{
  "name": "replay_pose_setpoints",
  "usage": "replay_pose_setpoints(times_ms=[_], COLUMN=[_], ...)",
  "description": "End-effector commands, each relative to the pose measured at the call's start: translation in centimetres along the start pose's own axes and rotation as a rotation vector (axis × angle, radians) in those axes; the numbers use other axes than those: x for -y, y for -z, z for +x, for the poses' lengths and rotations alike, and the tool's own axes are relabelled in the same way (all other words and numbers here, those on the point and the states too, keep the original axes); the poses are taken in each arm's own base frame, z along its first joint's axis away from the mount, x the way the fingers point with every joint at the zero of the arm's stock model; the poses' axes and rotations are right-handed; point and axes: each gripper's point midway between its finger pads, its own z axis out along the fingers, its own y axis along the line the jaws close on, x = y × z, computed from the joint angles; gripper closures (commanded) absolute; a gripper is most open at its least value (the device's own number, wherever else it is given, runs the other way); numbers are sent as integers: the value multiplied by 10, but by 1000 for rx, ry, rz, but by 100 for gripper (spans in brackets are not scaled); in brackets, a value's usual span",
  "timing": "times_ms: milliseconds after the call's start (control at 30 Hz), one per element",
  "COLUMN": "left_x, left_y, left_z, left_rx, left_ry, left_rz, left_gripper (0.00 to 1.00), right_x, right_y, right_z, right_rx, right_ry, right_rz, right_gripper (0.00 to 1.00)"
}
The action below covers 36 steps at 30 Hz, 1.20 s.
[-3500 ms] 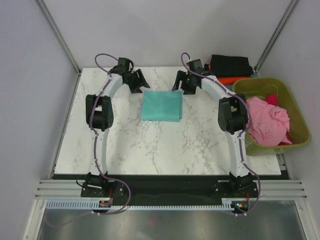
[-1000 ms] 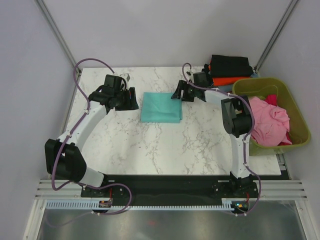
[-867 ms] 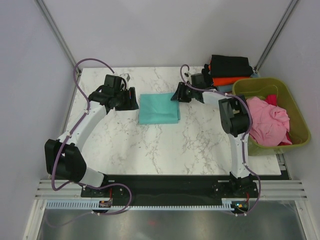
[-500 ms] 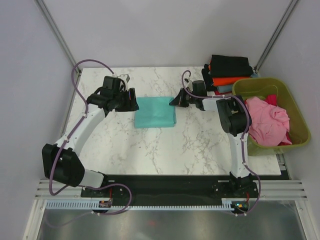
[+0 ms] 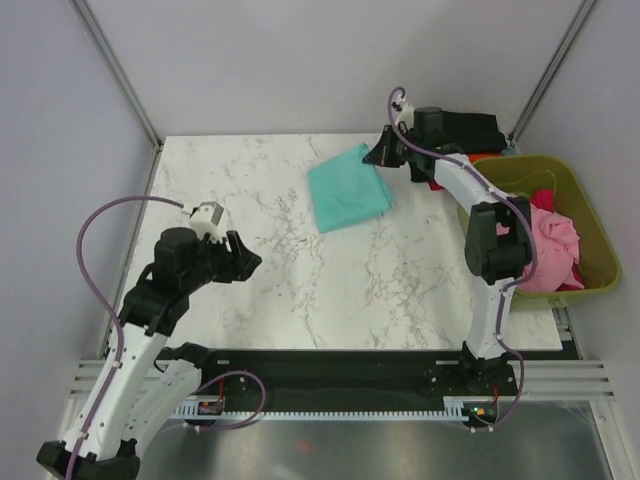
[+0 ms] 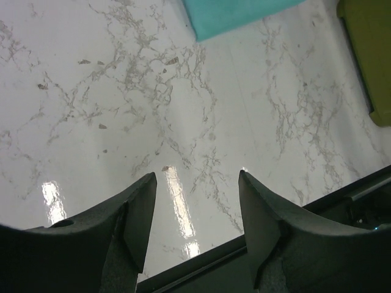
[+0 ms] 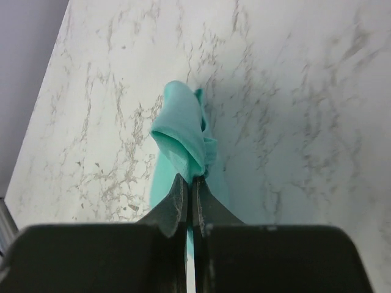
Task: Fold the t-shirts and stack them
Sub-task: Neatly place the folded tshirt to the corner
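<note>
The folded teal t-shirt point(image 5: 348, 190) hangs tilted over the far middle of the marble table point(image 5: 250, 290), lifted by its right corner. My right gripper point(image 5: 383, 156) is shut on that corner; in the right wrist view the cloth point(image 7: 183, 137) bunches just beyond my closed fingertips point(image 7: 190, 180). My left gripper point(image 5: 243, 262) is open and empty, low over the table's near left; its view shows the teal edge point(image 6: 238, 15) far off. A stack of folded black point(image 5: 462, 128) and orange point(image 5: 458, 160) t-shirts lies at the back right.
An olive-green tub point(image 5: 590, 250) at the right edge holds a pink t-shirt point(image 5: 545, 235) and a red one point(image 5: 545, 197). The tub's corner shows in the left wrist view point(image 6: 366, 43). The table's black front edge point(image 6: 293, 213) lies under my left fingers.
My right gripper has lifted the teal t-shirt by its corner and carried it back and right toward the stack. My left arm has let go and pulled back to the near left.
</note>
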Motion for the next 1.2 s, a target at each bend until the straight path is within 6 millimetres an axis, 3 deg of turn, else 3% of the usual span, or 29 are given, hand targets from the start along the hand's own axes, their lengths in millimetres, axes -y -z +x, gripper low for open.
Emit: replay_pose_setpoints(times_ms=[0, 33, 67, 133, 267, 367, 400, 467, 533, 700, 867, 1167], left_x=[7, 12, 14, 7, 1, 1, 1, 1, 1, 1, 1, 0], left_y=[12, 24, 27, 30, 46, 44, 42, 41, 43, 44, 43, 42], left_z=[9, 5, 4, 3, -9, -8, -6, -7, -8, -8, -7, -7], left_rx=[40, 89, 109, 158, 258, 248, 238, 235, 238, 245, 240, 237], left_ry=[76, 68, 65, 72, 52, 54, 56, 56, 55, 57, 58, 59], left_rz=[40, 71, 81, 54, 19, 24, 20, 19, 24, 22, 20, 19], left_gripper=[36, 36, 35, 35, 35, 35, 35, 36, 36, 36, 36, 36], right_x=[-2, -3, -1, 1, 8, 12, 4, 11, 2, -6, 5, 32], right_y=[51, 62, 69, 87, 120, 150, 160, 173, 184, 205, 217, 208], right_z=[-57, -74, -77, -101, -131, -160, -174, -186, -200, -222, -232, -234], right_rx=[89, 121, 114, 154, 185, 245, 282, 304, 340, 405, 433, 433], right_ry=[139, 195, 210, 290, 332, 370, 386, 376, 398, 412, 398, 356], right_rz=[88, 110, 129, 178, 234, 265, 250, 257, 242, 232, 211, 161], right_gripper=[100, 100, 100, 100, 100, 100, 100, 100, 100, 100, 100, 100])
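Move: The stack of folded shirts, with the black shirt on top, lies about 25 cm to the right of the right hand and some 9 cm farther out, its middle around 10 cm lower; the right fingers already hold the turquoise t-shirt. The green bin is roughly 33 cm to that hand's right and 13 cm back. From the left hand, the stack lies about 47 cm right and 38 cm ahead. Keeping its shut grip on the edge of the folded turquoise t-shirt, the right hand swings it up by some 24 cm and right by about 20 cm towards the shirt stack, easing slightly forward and sinking a few centimetres at the end while the fingers tip upward and the wrist turns a little clockwise. The left hand, empty and open, draws back about 3 cm and rises a little, then stays there. ##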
